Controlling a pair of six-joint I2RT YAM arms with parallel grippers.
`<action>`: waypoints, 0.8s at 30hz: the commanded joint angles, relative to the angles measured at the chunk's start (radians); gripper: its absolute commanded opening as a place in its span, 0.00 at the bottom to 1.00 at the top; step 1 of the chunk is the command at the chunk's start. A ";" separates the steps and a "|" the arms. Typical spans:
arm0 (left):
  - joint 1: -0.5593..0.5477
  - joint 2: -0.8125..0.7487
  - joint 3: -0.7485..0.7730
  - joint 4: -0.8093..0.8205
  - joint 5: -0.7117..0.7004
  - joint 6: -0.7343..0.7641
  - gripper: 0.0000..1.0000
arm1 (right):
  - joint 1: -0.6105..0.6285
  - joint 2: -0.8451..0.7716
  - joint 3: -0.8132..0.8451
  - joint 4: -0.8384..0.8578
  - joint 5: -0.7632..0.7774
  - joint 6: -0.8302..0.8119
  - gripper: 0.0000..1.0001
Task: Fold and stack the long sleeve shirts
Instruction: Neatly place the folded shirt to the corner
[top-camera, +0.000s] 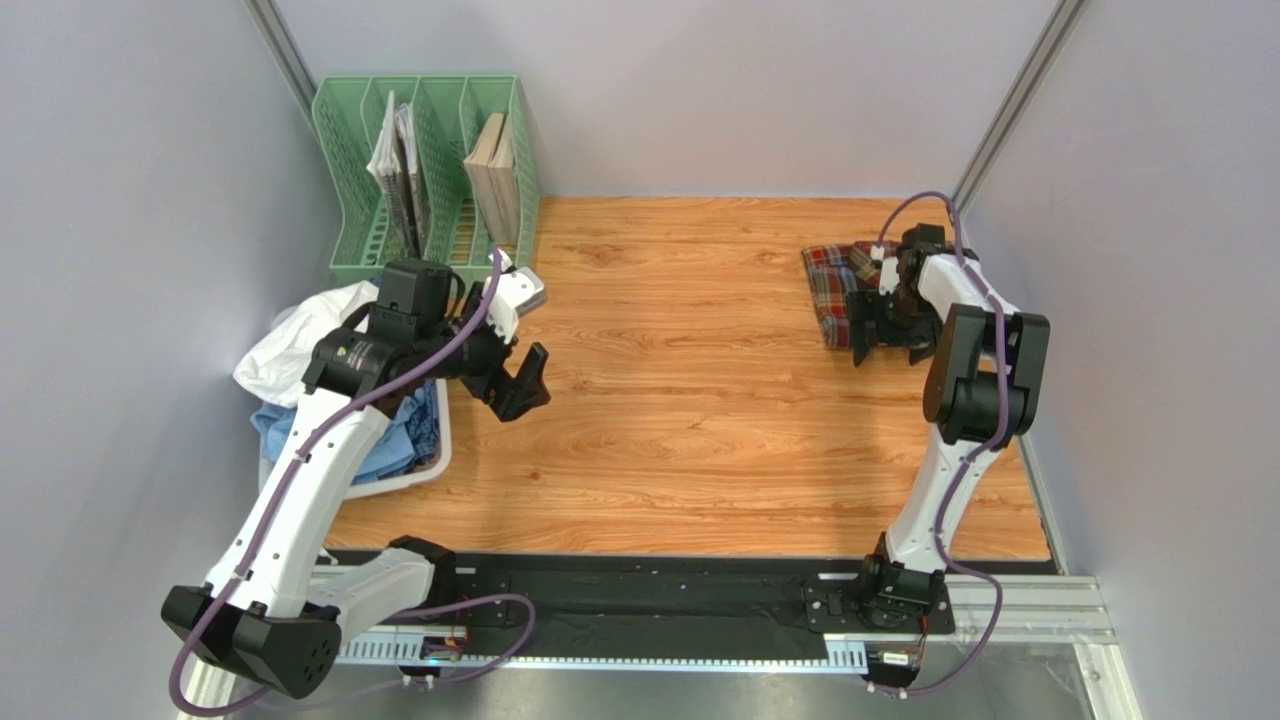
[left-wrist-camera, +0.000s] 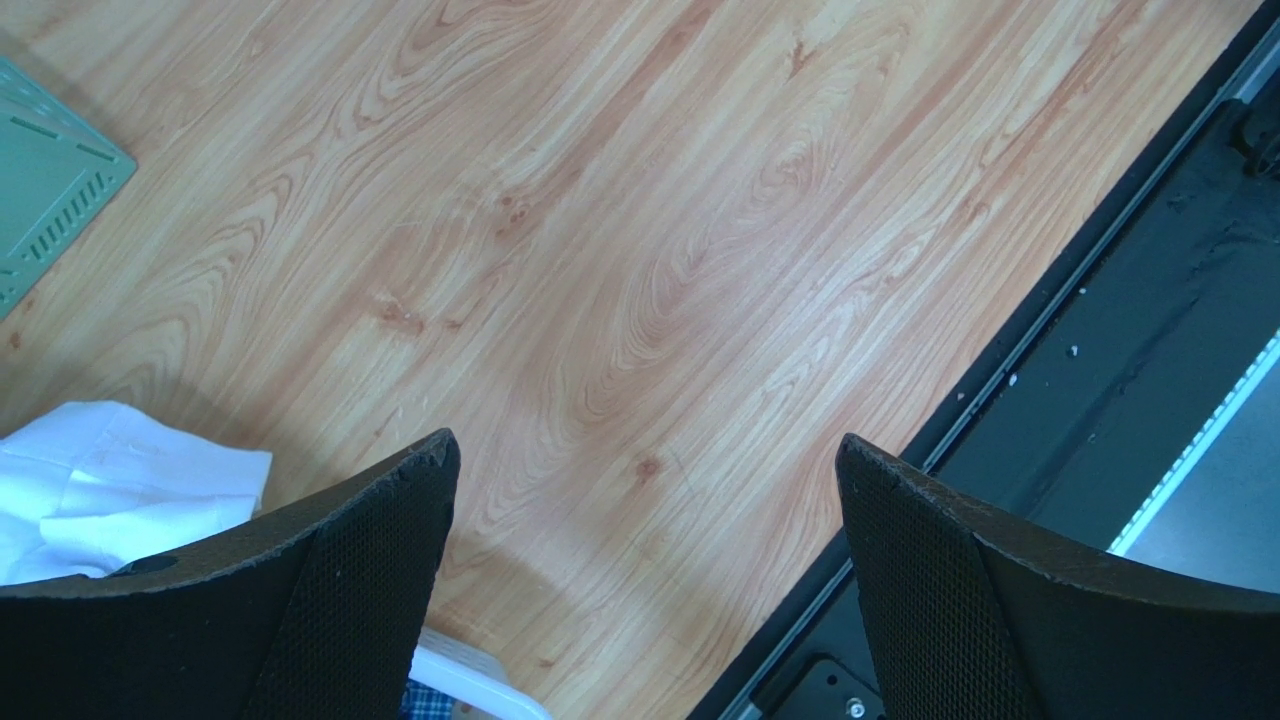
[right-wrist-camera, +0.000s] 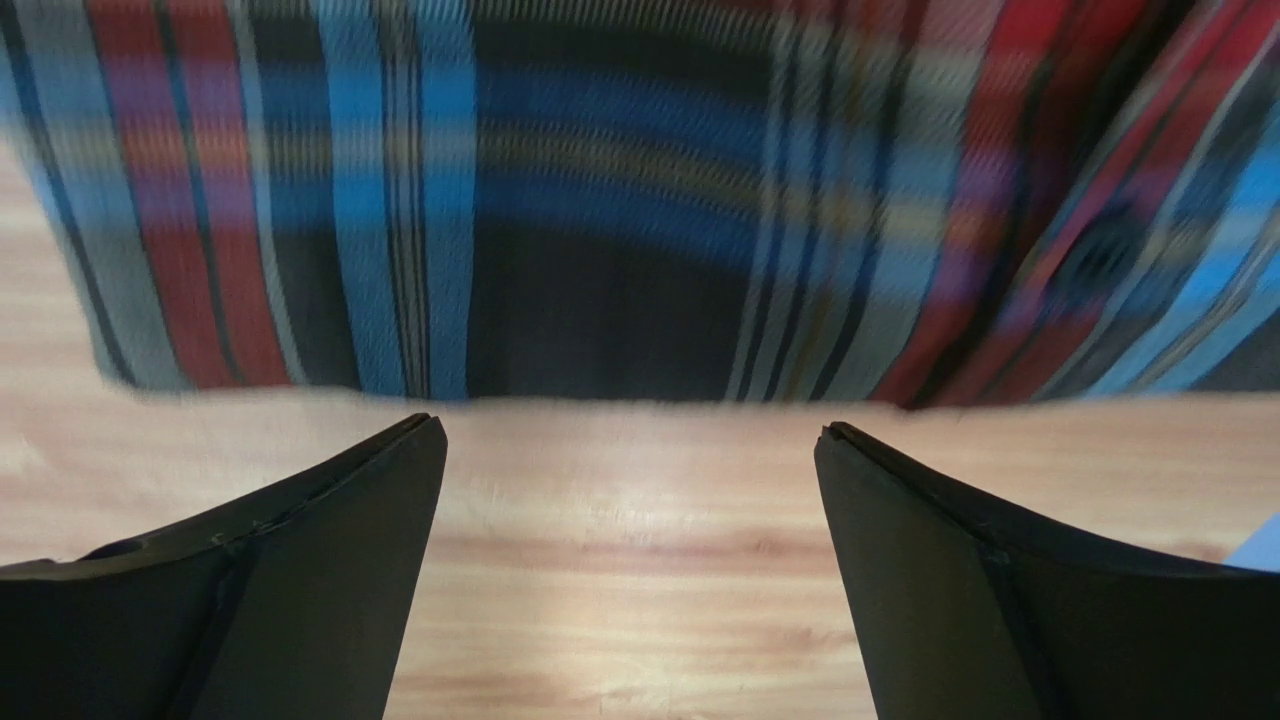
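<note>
A folded tartan shirt (top-camera: 831, 285) in red, blue and dark brown lies at the far right of the wooden table. My right gripper (top-camera: 890, 348) hangs open just in front of it. In the right wrist view the shirt's (right-wrist-camera: 631, 195) near edge runs straight across above the open right gripper (right-wrist-camera: 631, 435), with bare wood between the fingers. A white shirt (top-camera: 293, 348) and a light blue shirt (top-camera: 286, 428) are heaped in a white bin (top-camera: 433, 458) at the left edge. My left gripper (top-camera: 523, 390) is open over bare table beside the bin. The left wrist view shows the left gripper (left-wrist-camera: 646, 450) empty and the white shirt (left-wrist-camera: 105, 488) at lower left.
A green file rack (top-camera: 428, 150) holding books stands at the back left, and its corner (left-wrist-camera: 45, 180) shows in the left wrist view. The black mounting rail (top-camera: 646, 593) runs along the near table edge. Grey walls close in both sides and the back.
</note>
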 joint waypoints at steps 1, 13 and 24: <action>0.005 -0.024 -0.017 0.001 -0.021 0.036 0.99 | -0.001 0.082 0.135 0.084 0.018 0.044 1.00; 0.005 -0.005 -0.076 0.012 -0.084 0.053 0.99 | 0.004 0.298 0.475 0.051 -0.011 0.084 1.00; 0.021 0.151 0.007 0.020 0.003 -0.067 0.99 | 0.016 0.175 0.686 -0.090 -0.017 0.015 1.00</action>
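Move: The folded shirt lies just in front of the open right gripper, its near edge about 2 cm ahead of the fingertips and its middle some 10 cm ahead, 3 cm to the right and about a centimetre lower. The table's far right corner is roughly 27 cm ahead and 11 cm to the right; the right-hand wall stands level with this gripper, about 17 cm to its right. From the left gripper the shirt is some 25 cm ahead, 63 cm to the right and 22 cm below. Sweep the right gripper forward about 15 cm, low over the table, fingers wide open and pointing down, so that their tips push the shirt's near edge towards the far right corner. Let the fingertips swing forward some 15 degrees and raise the hand about 4 cm at the end. Meanwhile lower the empty left gripper about 5 cm. ##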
